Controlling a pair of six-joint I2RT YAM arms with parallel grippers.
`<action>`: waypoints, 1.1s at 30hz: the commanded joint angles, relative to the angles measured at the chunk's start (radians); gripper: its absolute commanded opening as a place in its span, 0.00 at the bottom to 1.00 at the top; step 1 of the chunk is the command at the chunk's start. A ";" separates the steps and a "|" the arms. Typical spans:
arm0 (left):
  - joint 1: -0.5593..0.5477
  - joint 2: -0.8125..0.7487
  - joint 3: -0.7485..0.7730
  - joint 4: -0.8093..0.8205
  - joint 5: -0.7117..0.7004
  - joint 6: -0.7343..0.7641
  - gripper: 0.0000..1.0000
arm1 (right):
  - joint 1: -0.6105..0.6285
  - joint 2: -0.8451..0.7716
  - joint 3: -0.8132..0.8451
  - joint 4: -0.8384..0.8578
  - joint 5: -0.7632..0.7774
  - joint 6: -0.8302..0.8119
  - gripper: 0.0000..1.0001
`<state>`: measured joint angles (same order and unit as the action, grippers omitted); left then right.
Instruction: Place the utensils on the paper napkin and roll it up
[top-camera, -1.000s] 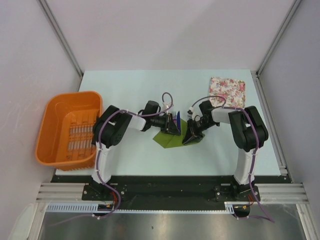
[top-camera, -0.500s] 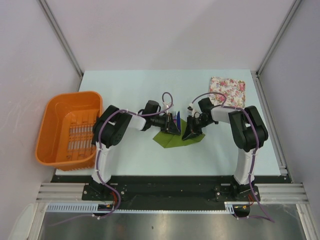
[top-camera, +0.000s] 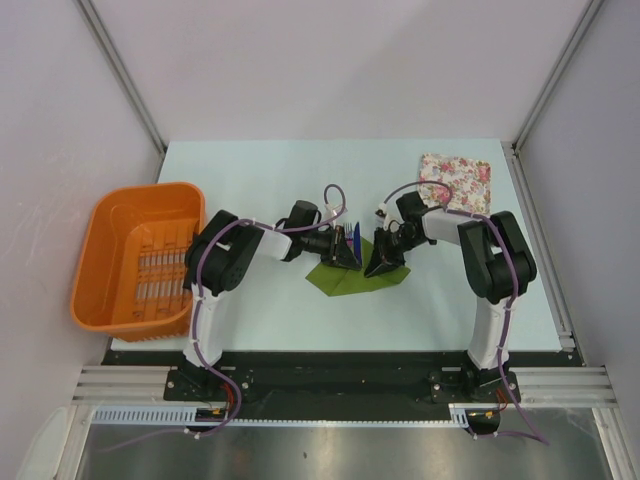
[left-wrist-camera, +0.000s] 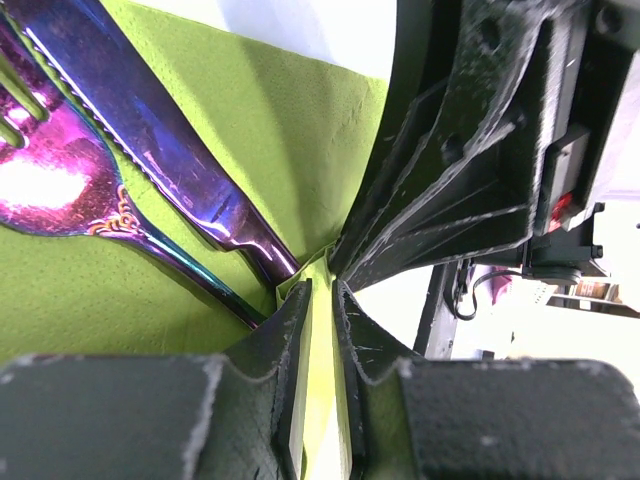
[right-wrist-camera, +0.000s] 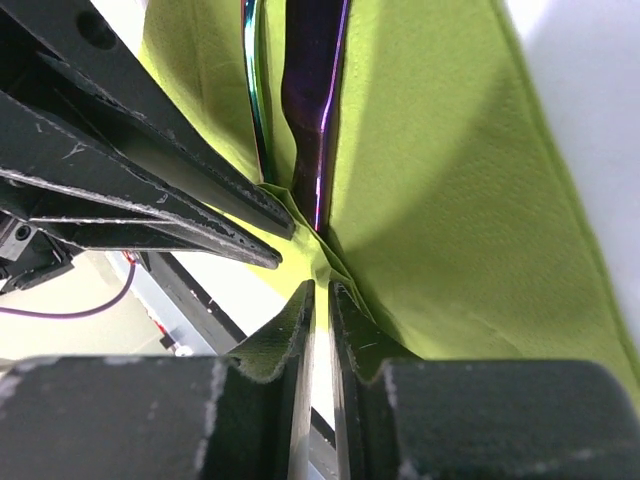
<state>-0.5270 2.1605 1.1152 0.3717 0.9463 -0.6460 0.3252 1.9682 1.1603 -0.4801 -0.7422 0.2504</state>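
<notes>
The olive-green paper napkin (top-camera: 350, 277) lies mid-table with the dark blue-purple utensils (top-camera: 351, 241) on it. In the left wrist view a knife (left-wrist-camera: 160, 140) and a fork (left-wrist-camera: 70, 190) lie on the napkin (left-wrist-camera: 280, 130). My left gripper (left-wrist-camera: 320, 300) is shut on a raised fold of the napkin. In the right wrist view two utensil handles (right-wrist-camera: 310, 100) run into a fold of the napkin (right-wrist-camera: 440, 200). My right gripper (right-wrist-camera: 322, 300) is shut on that napkin edge. Both grippers (top-camera: 348, 255) (top-camera: 380, 262) meet over the napkin, close together.
An orange basket (top-camera: 120, 225) stands at the left of the table. A pink-and-white floral pad (top-camera: 456, 182) lies at the back right. Both arms reach inward from the near edge.
My right gripper has moved a little back with the napkin edge. The left gripper has stayed put.
</notes>
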 joint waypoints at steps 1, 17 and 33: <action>0.009 0.012 0.029 -0.010 -0.004 0.036 0.19 | -0.003 -0.045 0.035 -0.011 0.020 -0.010 0.15; 0.012 0.013 0.031 -0.031 -0.011 0.046 0.19 | 0.000 0.002 0.053 -0.035 0.052 -0.036 0.19; 0.015 0.012 0.029 -0.063 -0.009 0.069 0.18 | -0.281 -0.152 0.021 -0.270 0.095 -0.166 0.75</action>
<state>-0.5224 2.1616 1.1282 0.3336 0.9478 -0.6262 0.0994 1.8324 1.2137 -0.6746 -0.6949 0.1387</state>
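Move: Both grippers are at the napkin's near fold, over the lower ends of the cutlery, the left one still pinching it. The napkin's right corner lies about 9 cm to the right of the right hand, 1 cm farther out and just below. From that hand the knife's middle is some 5 cm ahead and 3 cm left, the fork's 5 cm ahead and 5 cm left. From the left hand, the fold is right at its fingertips. Keep the left gripper still, holding the fold shut at the knife and fork ends. Hold the right fingertips on the fold beside it a moment longer, then open them wide to let go of the paper and swing that gripper about 8 cm right, rising some 4.5 cm and easing forward, to come over the napkin's right corner. ##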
